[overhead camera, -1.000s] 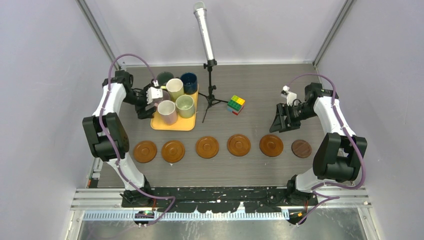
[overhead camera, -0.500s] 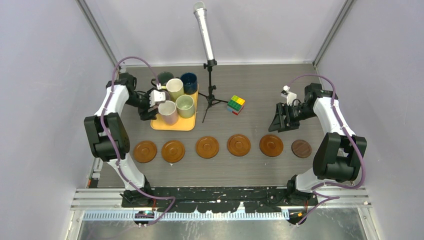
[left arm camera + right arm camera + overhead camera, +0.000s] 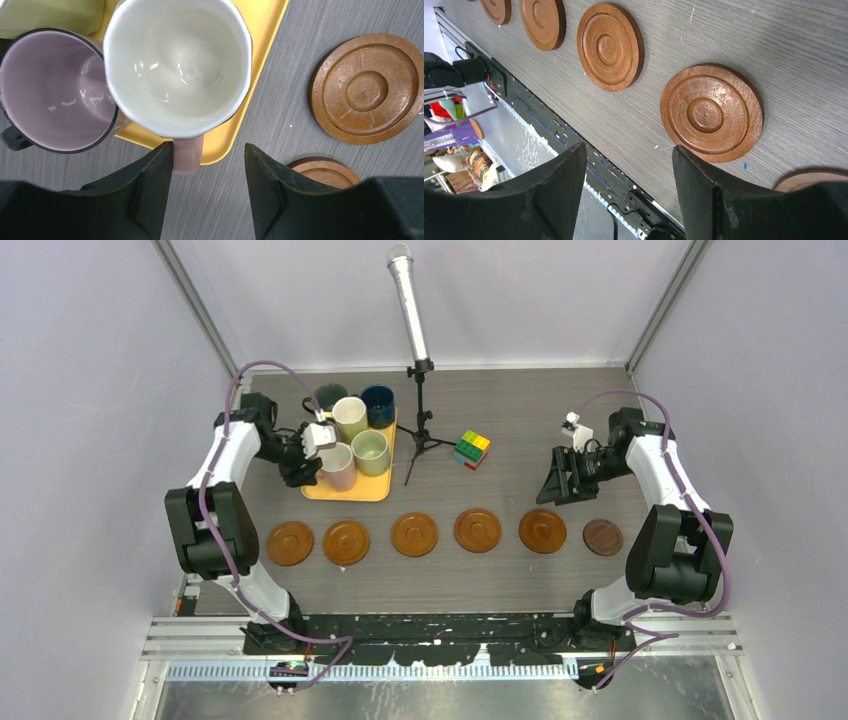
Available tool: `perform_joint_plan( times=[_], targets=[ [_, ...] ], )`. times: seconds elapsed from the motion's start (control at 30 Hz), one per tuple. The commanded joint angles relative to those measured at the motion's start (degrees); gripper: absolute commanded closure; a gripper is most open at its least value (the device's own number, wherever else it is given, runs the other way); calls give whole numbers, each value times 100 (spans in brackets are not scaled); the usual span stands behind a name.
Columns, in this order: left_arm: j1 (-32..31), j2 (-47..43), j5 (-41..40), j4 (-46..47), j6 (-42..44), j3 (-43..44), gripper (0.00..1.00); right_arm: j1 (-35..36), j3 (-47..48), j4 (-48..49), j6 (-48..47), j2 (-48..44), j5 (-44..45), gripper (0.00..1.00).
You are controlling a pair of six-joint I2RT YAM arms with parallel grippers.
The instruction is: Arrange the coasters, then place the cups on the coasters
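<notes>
Six brown coasters lie in a row across the table, from the leftmost coaster to the small dark coaster. The cups stand on the yellow tray: pink cup, pale green cup, cream-yellow cup, navy cup, dark green cup. The mauve cup shows in the left wrist view. My left gripper is open astride the pink cup's handle; one finger touches it, the other stands apart. My right gripper hangs open and empty above the right coasters.
A multicoloured cube sits right of a microphone stand, whose tripod legs spread just beside the tray. The handle of the pink cup overhangs the tray's left edge. A black rail runs along the table's near edge.
My left gripper has shifted a little toward the pink cup and its jaws have narrowed around the handle. The right arm has not moved.
</notes>
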Motion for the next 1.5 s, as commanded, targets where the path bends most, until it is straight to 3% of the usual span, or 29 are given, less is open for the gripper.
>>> perform_joint_plan(
  times=[0.0, 0.4, 0.57, 0.83, 1.07, 1.47],
  targets=[
    [-149, -272, -272, 470, -953, -265, 44, 12, 21, 112, 99, -33, -131, 32],
    [-182, -510, -434, 1667, -2429, -952, 48, 9, 5, 126, 135, -60, -149, 33],
    [-175, -512, -242, 1682, -2565, -987, 62, 19, -7, 124, 140, -90, -136, 34],
    [17, -686, -72, 1418, -2719, -902, 99, 10, -27, 138, 228, -273, -116, 35],
    [799, -1600, 466, 1366, -3115, -1002, 100, 9, -69, 229, 449, -494, -249, 35],
    [2587, -2528, 1240, -1740, -346, -884, 100, 14, -343, 491, 738, -776, -394, 36]
  ],
)
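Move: The pink cup stands on the near edge of the tray. Its middle is about 4 cm ahead of the left hand, 5 cm to its right and 4 cm lower, its handle almost under the open fingers. Of that cup, the purple mug is some 6 cm farther out and 3 cm left, the green cup 7 cm right and 3 cm farther out. The leftmost coaster lies roughly 11 cm back and 4 cm left of the hand. From the right hand the pink cup is about 44 cm left and 10 cm ahead. The left fingers close on the pink cup's handle, after the open hand sinks nearly 3 cm and turns some 20 degrees counter-clockwise to line up with it. Keeping that pinch, the hand lifts about 8 cm while swinging left and back off the tray, about 7 cm each way, and turns a little further counter-clockwise. ##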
